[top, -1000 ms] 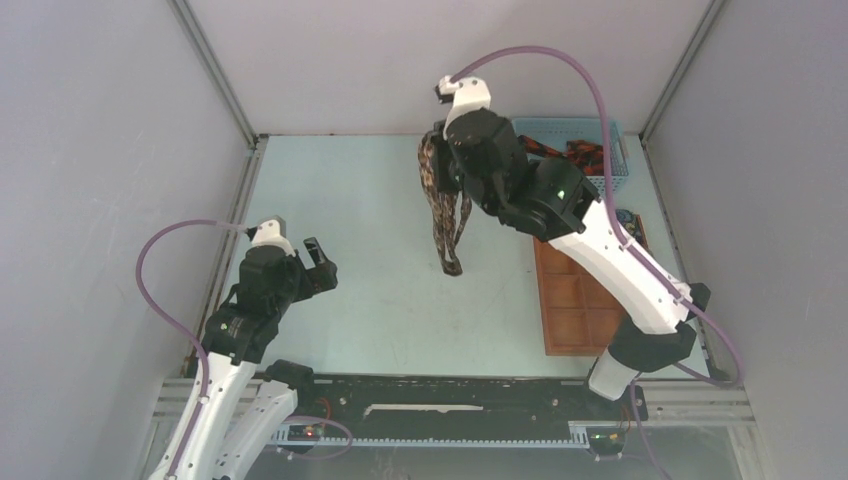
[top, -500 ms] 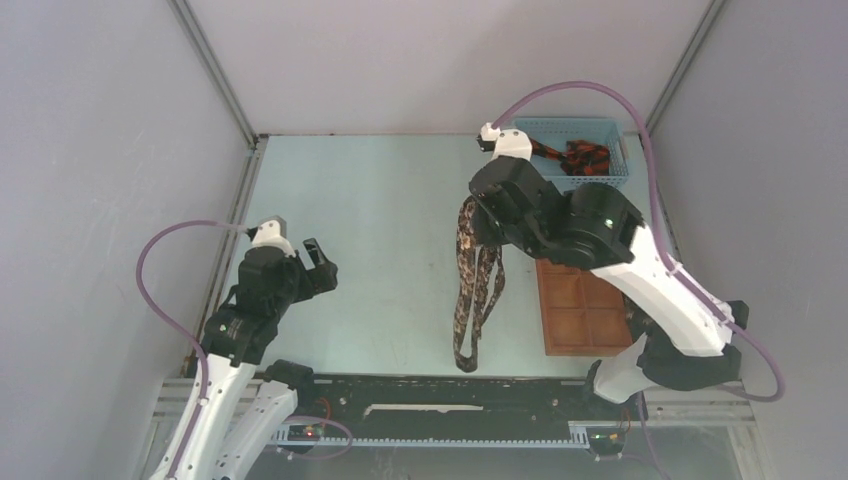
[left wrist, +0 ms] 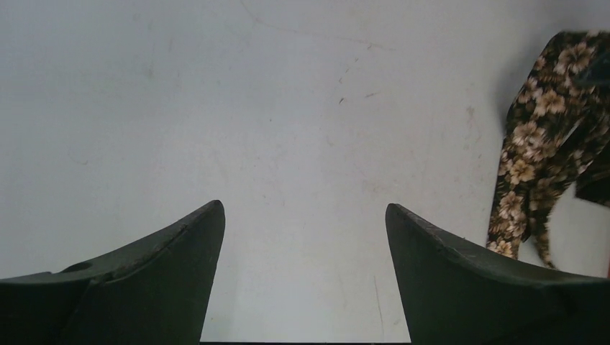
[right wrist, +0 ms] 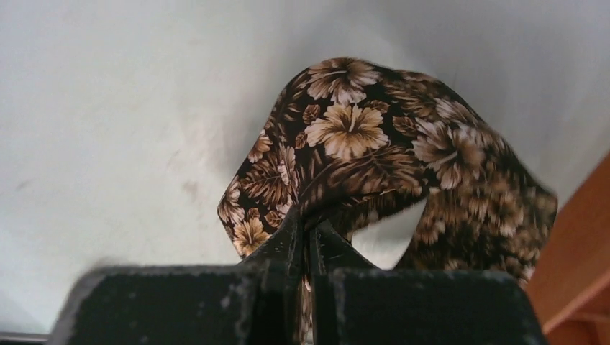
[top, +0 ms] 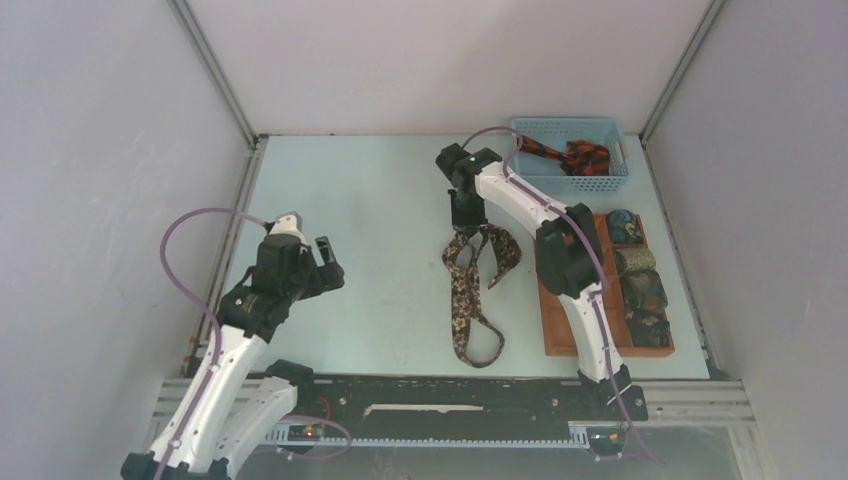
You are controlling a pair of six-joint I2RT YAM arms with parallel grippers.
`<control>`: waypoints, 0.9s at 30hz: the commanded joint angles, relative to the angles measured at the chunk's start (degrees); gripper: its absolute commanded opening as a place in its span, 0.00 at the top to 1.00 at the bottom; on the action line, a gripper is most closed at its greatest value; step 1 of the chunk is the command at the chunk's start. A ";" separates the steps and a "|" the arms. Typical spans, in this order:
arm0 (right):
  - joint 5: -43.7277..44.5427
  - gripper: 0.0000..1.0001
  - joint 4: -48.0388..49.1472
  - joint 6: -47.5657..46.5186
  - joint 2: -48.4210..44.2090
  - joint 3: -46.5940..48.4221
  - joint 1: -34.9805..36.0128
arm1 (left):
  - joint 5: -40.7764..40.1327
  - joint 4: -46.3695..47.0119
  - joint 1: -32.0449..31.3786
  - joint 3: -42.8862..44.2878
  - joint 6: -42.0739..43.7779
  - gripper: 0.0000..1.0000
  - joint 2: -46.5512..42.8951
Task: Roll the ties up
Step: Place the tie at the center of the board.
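Observation:
A dark brown tie (top: 463, 300) with tan flowers lies in a long loop on the table, mid-right. My right gripper (top: 466, 222) is low over the tie's far end and shut on a fold of it. In the right wrist view the fabric (right wrist: 345, 129) bulges out above the pinched right gripper (right wrist: 308, 224). My left gripper (top: 328, 264) hovers open at the left, holding nothing. In the left wrist view, the left gripper (left wrist: 302, 212) frames bare table, with the tie (left wrist: 539, 144) off to its right. A black and red-orange tie (top: 575, 155) lies in the blue basket (top: 612, 182).
An orange-brown tray (top: 560, 300) of square compartments sits right of the tie, with several rolled ties (top: 640, 275) in its right column. Its edge (right wrist: 583, 251) shows in the right wrist view. The right arm reaches across the tray's left side. Grey walls enclose the table.
The right arm has swung down and stretched out, bringing the hanging brown tie from the air onto the table. The left arm has shifted slightly down.

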 commanded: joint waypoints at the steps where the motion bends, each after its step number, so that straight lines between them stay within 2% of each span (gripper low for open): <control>1: -7.28 0.94 -0.46 -3.91 2.50 8.15 -3.21 | -0.91 -0.57 -3.51 1.60 -1.06 0.12 4.42; 4: -10.09 0.82 0.27 -5.19 3.53 8.89 -5.61 | -2.16 -0.88 -6.84 2.37 -2.23 0.12 6.45; 6: -12.00 0.70 0.01 -6.01 3.68 9.39 -7.35 | -2.27 -0.22 -9.22 2.65 -3.51 0.13 7.29; 9: -12.20 0.47 -0.50 -7.43 1.87 9.09 -9.13 | -3.53 -0.03 -13.86 3.93 -5.07 0.13 8.81; 12: -11.67 0.34 -0.52 -8.41 -1.07 7.87 -10.25 | -4.80 0.43 -18.74 5.03 -6.50 0.13 10.40; 16: -10.23 0.30 2.10 -8.05 -7.71 1.90 -11.11 | -6.55 1.94 -25.99 6.19 -8.61 0.13 13.00; 23: -8.08 0.29 14.22 -7.01 -24.70 -20.37 -11.05 | -9.26 5.25 -38.79 7.92 -11.00 0.14 19.90; 27: -5.76 0.29 22.76 -7.77 -34.46 -33.22 -10.08 | -9.54 9.00 -43.98 7.76 -12.23 0.15 23.61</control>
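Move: The right hand still pinches the floral tie near its far end, low over the board. The tie's middle lies about 14 cm back, 1 cm to the right and 4 cm below. The wooden tray is centred some 30 cm right and 14 cm back, and the blue basket about 25 cm right and 20 cm ahead. From the left hand, the tie's middle is about 29 cm right, level fore and aft, and 13 cm down. The right fingers let go of the tie, spreading wide as the hand first dips slightly and carries on forward about 5 cm. It then draws back, drifting right throughout and lifting to some 10 cm above its lowest point. Meanwhile the open left hand sweeps right about 16 cm towards the tie, a little back and down, turning clockwise nearly 30 degrees. ##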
